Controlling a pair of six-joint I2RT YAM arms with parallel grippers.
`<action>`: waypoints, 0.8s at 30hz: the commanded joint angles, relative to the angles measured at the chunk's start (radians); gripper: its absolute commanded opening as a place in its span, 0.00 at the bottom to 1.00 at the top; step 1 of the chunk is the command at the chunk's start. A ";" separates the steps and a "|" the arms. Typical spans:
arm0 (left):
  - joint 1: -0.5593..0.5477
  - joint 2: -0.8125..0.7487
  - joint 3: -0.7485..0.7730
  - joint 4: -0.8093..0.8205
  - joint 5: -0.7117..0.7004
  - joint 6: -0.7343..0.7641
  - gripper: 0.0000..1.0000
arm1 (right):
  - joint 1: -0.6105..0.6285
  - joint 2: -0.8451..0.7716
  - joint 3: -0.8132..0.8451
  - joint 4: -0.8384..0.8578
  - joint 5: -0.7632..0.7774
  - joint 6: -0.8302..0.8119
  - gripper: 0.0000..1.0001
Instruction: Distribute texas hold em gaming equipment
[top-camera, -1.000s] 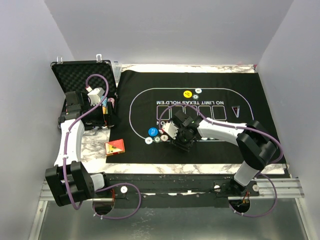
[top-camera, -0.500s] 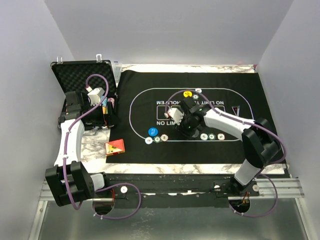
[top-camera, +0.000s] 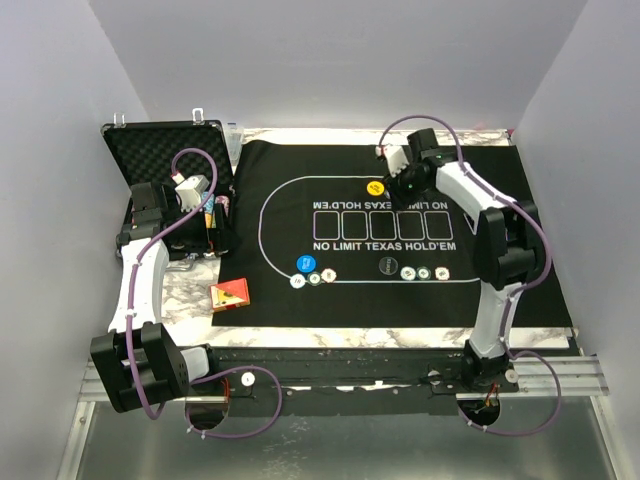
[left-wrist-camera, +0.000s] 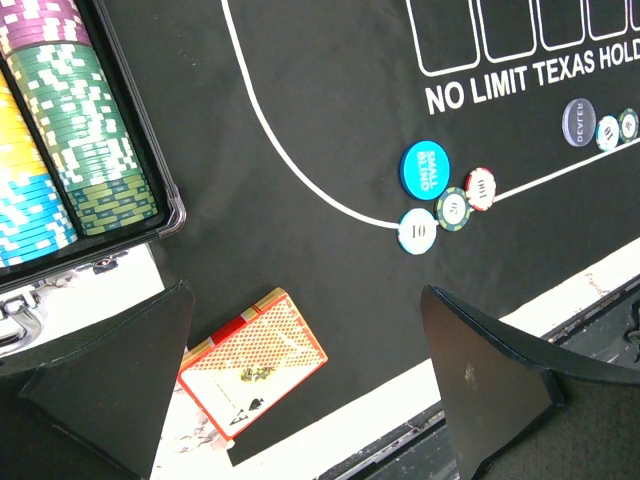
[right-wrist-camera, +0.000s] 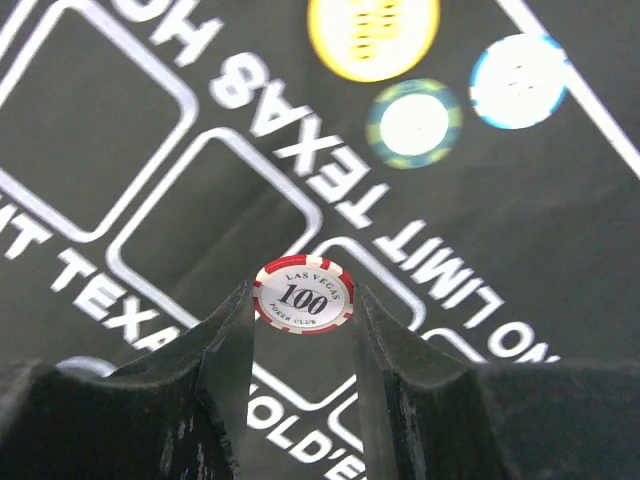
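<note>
A red-and-white striped poker chip marked 100 (right-wrist-camera: 303, 293) lies about flat between the fingertips of my right gripper (right-wrist-camera: 303, 303), which is shut on it. This gripper (top-camera: 403, 180) hangs over the far part of the mat, beside the yellow button (top-camera: 375, 187). Below it lie the yellow button (right-wrist-camera: 372, 35), a green chip (right-wrist-camera: 413, 122) and a blue-white chip (right-wrist-camera: 518, 82). My left gripper (left-wrist-camera: 305, 385) is open and empty above the red-orange card box (left-wrist-camera: 252, 362), near the case.
The open black case (top-camera: 165, 150) at the left holds rows of chips (left-wrist-camera: 80, 130). On the mat (top-camera: 500, 220) lie a blue button (top-camera: 306, 264) with three chips (top-camera: 314, 277), and a black dealer button (top-camera: 388, 266) with three chips (top-camera: 424, 273).
My right arm has swung from the near middle of the mat to its far edge by the yellow button, jaws narrowing a little. The left arm has not moved.
</note>
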 joint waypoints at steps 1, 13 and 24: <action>-0.002 0.010 0.023 -0.005 0.017 0.018 0.99 | -0.075 0.115 0.136 0.007 0.008 -0.004 0.34; -0.002 0.020 0.030 -0.005 0.013 0.018 0.99 | -0.130 0.275 0.268 0.079 0.026 0.009 0.34; -0.003 0.019 0.029 -0.005 0.018 0.013 0.99 | -0.130 0.358 0.358 0.077 0.023 0.018 0.36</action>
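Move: From the right hand, which still pinches the red-edged 100 chip, the bare mat spot it heads for is about 11 cm ahead, 5 cm to the right and 7 cm below. The 20 chip lies about 11 cm ahead and 1 cm right, the 10 chip about 15 cm ahead and 3 cm right, the BIG BLIND button some 12 cm ahead and 4 cm left. From the idle left hand that spot is roughly 25 cm ahead and 45 cm right. Carrying the 100 chip in a steady pinch, the right hand sweeps forward about 10 cm and some 5 cm to the right, towards the bare mat beside the 20 chip. It sinks about 4 cm on the way; the sideways part ends early, then it eases down and creeps forward. The wrist turns some 10 degrees clockwise; whether the chip touches the mat can't be seen. ##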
